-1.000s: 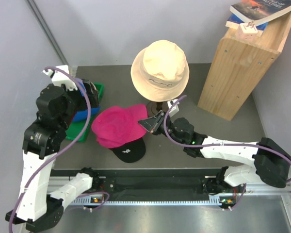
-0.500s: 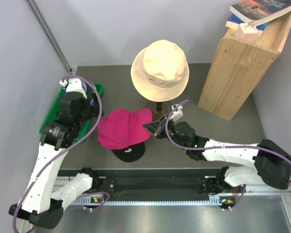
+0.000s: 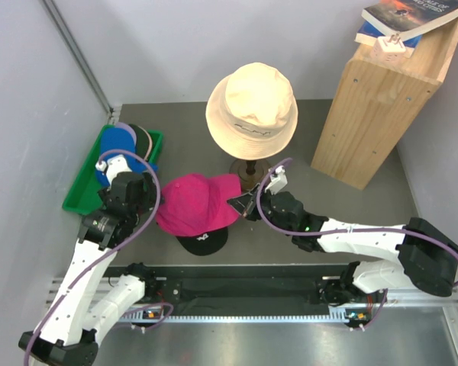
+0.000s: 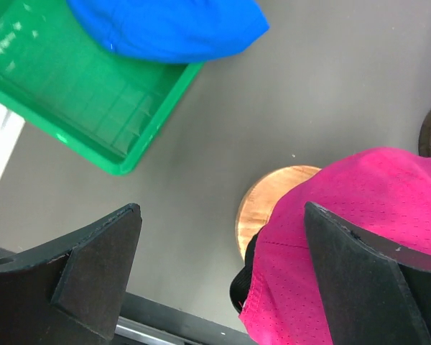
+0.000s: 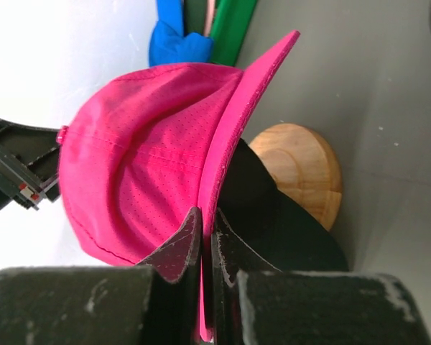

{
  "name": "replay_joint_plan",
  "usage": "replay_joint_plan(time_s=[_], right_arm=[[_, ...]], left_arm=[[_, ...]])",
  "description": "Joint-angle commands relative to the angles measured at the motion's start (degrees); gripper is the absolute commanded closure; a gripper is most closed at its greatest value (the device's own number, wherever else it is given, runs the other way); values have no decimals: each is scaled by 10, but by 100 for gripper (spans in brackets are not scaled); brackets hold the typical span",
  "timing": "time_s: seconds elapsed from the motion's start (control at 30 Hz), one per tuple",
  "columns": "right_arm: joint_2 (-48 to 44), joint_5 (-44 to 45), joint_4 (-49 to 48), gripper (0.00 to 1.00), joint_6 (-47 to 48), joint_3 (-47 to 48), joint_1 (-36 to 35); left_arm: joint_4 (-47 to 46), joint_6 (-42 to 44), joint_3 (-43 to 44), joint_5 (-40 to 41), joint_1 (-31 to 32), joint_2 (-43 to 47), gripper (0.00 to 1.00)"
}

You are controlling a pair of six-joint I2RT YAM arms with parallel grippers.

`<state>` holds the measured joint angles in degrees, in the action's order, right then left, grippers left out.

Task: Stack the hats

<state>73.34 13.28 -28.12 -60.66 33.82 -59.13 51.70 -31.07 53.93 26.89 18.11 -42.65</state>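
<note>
A magenta hat [image 3: 192, 203] lies over a black hat [image 3: 202, 241] whose brim sticks out toward the near edge. My right gripper [image 3: 243, 204] is shut on the magenta hat's brim [image 5: 230, 144], its jaws pressed flat on the cloth [image 5: 207, 219]. In the right wrist view the black hat [image 5: 273, 223] sits under it on a round wooden form [image 5: 305, 169]. My left gripper [image 3: 148, 200] hangs open at the magenta hat's left side, holding nothing [image 4: 223, 215]; the magenta hat [image 4: 359, 237] is by its right finger. A blue hat [image 3: 116, 142] lies in the green tray [image 3: 80, 191].
A beige bucket hat [image 3: 252, 107] on a stand rises right behind the magenta hat. A tall wooden box [image 3: 378, 99] with books on top stands at the back right. The tray [image 4: 93, 108] also holds a dark hat [image 3: 143, 137], beside the blue hat.
My left arm has swung from over the green tray toward the near side, ending beside the magenta hat and uncovering the tray. The right gripper has shifted the magenta hat slightly right.
</note>
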Motion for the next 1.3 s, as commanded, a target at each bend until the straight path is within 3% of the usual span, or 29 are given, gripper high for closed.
replay_joint_plan(time_s=[0.0,0.07,0.2,0.33,0.6,0.73,0.87,0.97,1.1,1.27], right_arm=[[-5,53,152,100,47,-5,6],[-17,66,176,94,45,-2,6],[-30,70,213,41,36,1,6],[-29,76,235,19,41,11,7],[-57,85,278,9,55,26,24],[-141,111,332,5,73,34,46],[-209,142,398,2,93,52,73],[-247,141,406,2,103,55,91],[-266,116,404,2,126,71,126],[-247,51,399,2,157,112,187]], left_arm=[[-14,-50,-12,10,2,14,1],[-14,-54,-15,6,2,17,1],[-13,-67,-23,6,2,19,1],[-11,-72,-19,12,2,25,1],[-3,-37,106,60,2,-4,1],[-23,70,165,120,1,-47,1],[-105,173,170,169,-3,-87,1],[-153,210,156,145,-41,-124,1],[-230,164,132,-8,-211,-192,1],[-285,149,126,-39,-264,-272,1]])
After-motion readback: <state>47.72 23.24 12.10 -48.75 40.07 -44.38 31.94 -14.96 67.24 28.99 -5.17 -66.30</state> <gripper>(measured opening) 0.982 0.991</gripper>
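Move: I still pinch the pink cap's brim in my right hand; its crown is about 10 cm to the left, level ahead, and the black cap it goes on is 10 cm left, 4 cm back and 6 cm lower. The beige hat hangs some 15 cm ahead, 5 cm right, well above. From my empty left hand the blue cap lies 17 cm ahead, 6 cm left and 15 cm down, in the green bin centred 15 cm ahead and 11 cm left; the pink crown is 14 cm straight right. I open my right fingers and let go of the pink brim, dipping about 8 cm down and to the right, then rise and draw away right, rolling my left side down some 20 degrees and swinging clockwise. My open left hand first lingers beside the pink cap, then arcs up and over, forward and left about 15 cm towards the blue cap in the bin. ##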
